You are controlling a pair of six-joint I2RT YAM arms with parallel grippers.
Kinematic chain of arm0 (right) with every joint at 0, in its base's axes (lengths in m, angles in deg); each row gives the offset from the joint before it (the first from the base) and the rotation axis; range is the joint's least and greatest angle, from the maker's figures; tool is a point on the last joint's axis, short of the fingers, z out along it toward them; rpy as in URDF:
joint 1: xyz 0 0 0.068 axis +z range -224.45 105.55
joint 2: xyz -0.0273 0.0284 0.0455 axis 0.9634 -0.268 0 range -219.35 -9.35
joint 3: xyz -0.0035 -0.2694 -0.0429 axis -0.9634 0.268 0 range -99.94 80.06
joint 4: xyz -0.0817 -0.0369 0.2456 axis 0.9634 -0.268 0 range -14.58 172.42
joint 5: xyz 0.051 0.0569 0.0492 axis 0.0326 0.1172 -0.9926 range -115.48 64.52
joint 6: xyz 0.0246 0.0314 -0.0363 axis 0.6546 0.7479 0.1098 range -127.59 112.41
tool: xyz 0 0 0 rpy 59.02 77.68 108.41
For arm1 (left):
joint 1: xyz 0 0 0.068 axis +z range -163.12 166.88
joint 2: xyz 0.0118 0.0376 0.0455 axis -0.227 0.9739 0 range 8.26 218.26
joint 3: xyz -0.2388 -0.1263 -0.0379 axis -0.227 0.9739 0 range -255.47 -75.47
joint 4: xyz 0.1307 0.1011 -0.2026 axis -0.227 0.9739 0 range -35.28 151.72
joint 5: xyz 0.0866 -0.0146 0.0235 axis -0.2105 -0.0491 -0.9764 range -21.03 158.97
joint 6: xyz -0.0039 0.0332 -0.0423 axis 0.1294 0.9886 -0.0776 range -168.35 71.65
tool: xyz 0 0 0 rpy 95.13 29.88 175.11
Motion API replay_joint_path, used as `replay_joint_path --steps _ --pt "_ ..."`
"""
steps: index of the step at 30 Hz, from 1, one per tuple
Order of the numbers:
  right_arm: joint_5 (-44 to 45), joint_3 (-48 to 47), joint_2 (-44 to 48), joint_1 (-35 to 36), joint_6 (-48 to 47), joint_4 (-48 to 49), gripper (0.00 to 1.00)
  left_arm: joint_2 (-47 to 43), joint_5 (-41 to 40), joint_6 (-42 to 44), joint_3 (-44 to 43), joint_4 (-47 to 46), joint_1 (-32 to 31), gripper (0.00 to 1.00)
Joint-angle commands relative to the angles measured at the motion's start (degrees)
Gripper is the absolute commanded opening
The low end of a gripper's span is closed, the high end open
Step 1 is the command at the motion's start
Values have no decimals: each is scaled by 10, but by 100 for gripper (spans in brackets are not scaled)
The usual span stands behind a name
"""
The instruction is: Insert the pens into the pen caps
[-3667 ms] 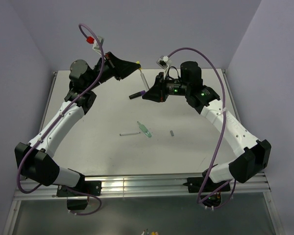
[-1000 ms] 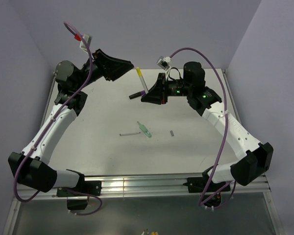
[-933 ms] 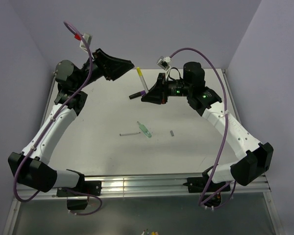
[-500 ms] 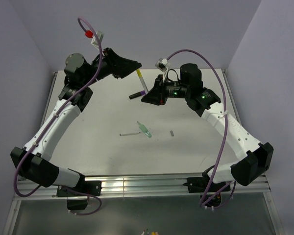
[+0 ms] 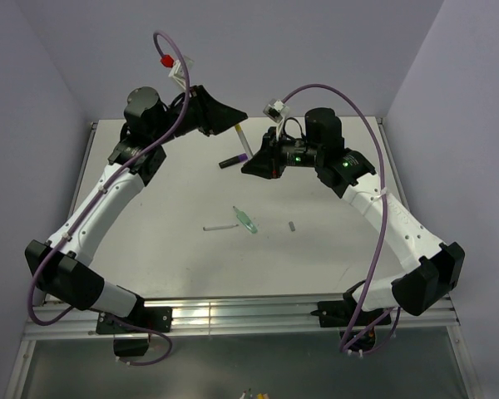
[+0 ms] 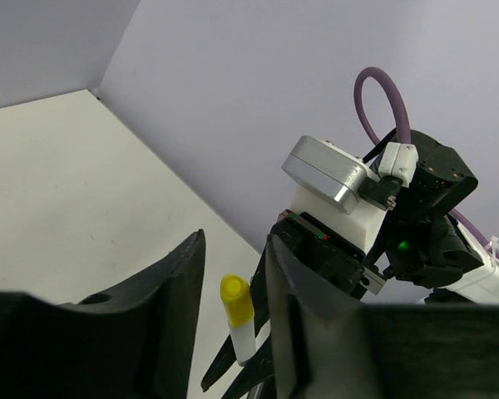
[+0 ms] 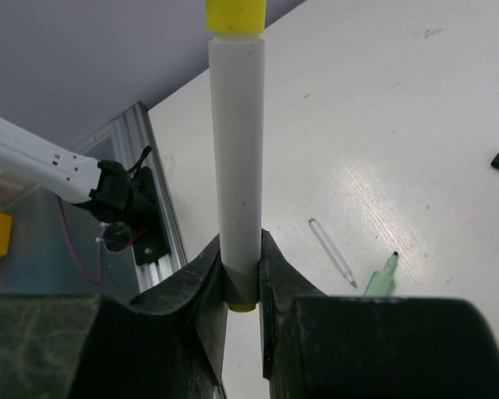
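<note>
My right gripper (image 5: 249, 159) (image 7: 241, 270) is shut on the lower end of the pale white pen (image 5: 241, 143) (image 7: 237, 150) and holds it upright above the table's far middle. A yellow pen cap (image 5: 235, 127) (image 6: 237, 301) (image 7: 235, 15) sits on the pen's top end. My left gripper (image 5: 234, 124) (image 6: 234, 259) is open around that cap, a gap showing on each side. A black pen (image 5: 231, 161) lies to the left of the right gripper. The grey-white pen (image 5: 219, 226) (image 7: 331, 252), the green pen (image 5: 246, 219) (image 7: 381, 277) and a grey pen cap (image 5: 291, 225) lie mid-table.
The purple back wall stands close behind both grippers. Metal rails (image 5: 233, 314) run along the table's near edge by the arm bases. Purple cables (image 5: 316, 86) loop above both wrists.
My left arm has swung right toward the held pen, and its jaws now straddle the yellow cap and have widened. The right gripper has kept the pen almost still.
</note>
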Motion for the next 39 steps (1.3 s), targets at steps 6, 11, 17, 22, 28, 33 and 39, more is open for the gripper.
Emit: replay_joint_path --steps 6,11,17,22,28,33,39 --pt "1 -27 14 6 -9 4 0 -8 5 1 -12 -22 -3 14" --pt "-29 -43 6 5 -8 3 0 -20 37 -43 37 -80 -3 0" --pt "-101 -67 4 4 -7 13 0 -47 79 -141 145 -196 -3 0" --pt "-90 -81 2 4 6 20 0 -57 73 -164 186 -212 -15 0" --pt "19 -99 4 5 32 12 0 -76 6 -126 190 -116 -53 0" --pt "89 -139 -2 7 76 -2 0 -78 -53 -160 191 -67 -68 0" --pt "120 -172 -18 14 40 -28 0 -68 -40 -174 183 -74 -73 0"
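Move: The yellow cap, on the upper end of the white pen that the right gripper holds, sits between the open left fingers, about 1 cm below their hand point; from the right hand it is some 6 cm ahead, 3 cm left and 9 cm up. About 44 cm below the left hand on the table lie the dark pen, roughly 23 cm ahead and 3 cm left, and the green pen, some 2 cm back and 1 cm right. Hold the left gripper where it is and shut its fingers on the yellow cap, the right still pinching the white pen's lower part. Then draw both hands back about 3 cm together and ease them partway forward again, raising the right about 1.5 cm and tilting the left some 15 degrees, fingers tipping up. ##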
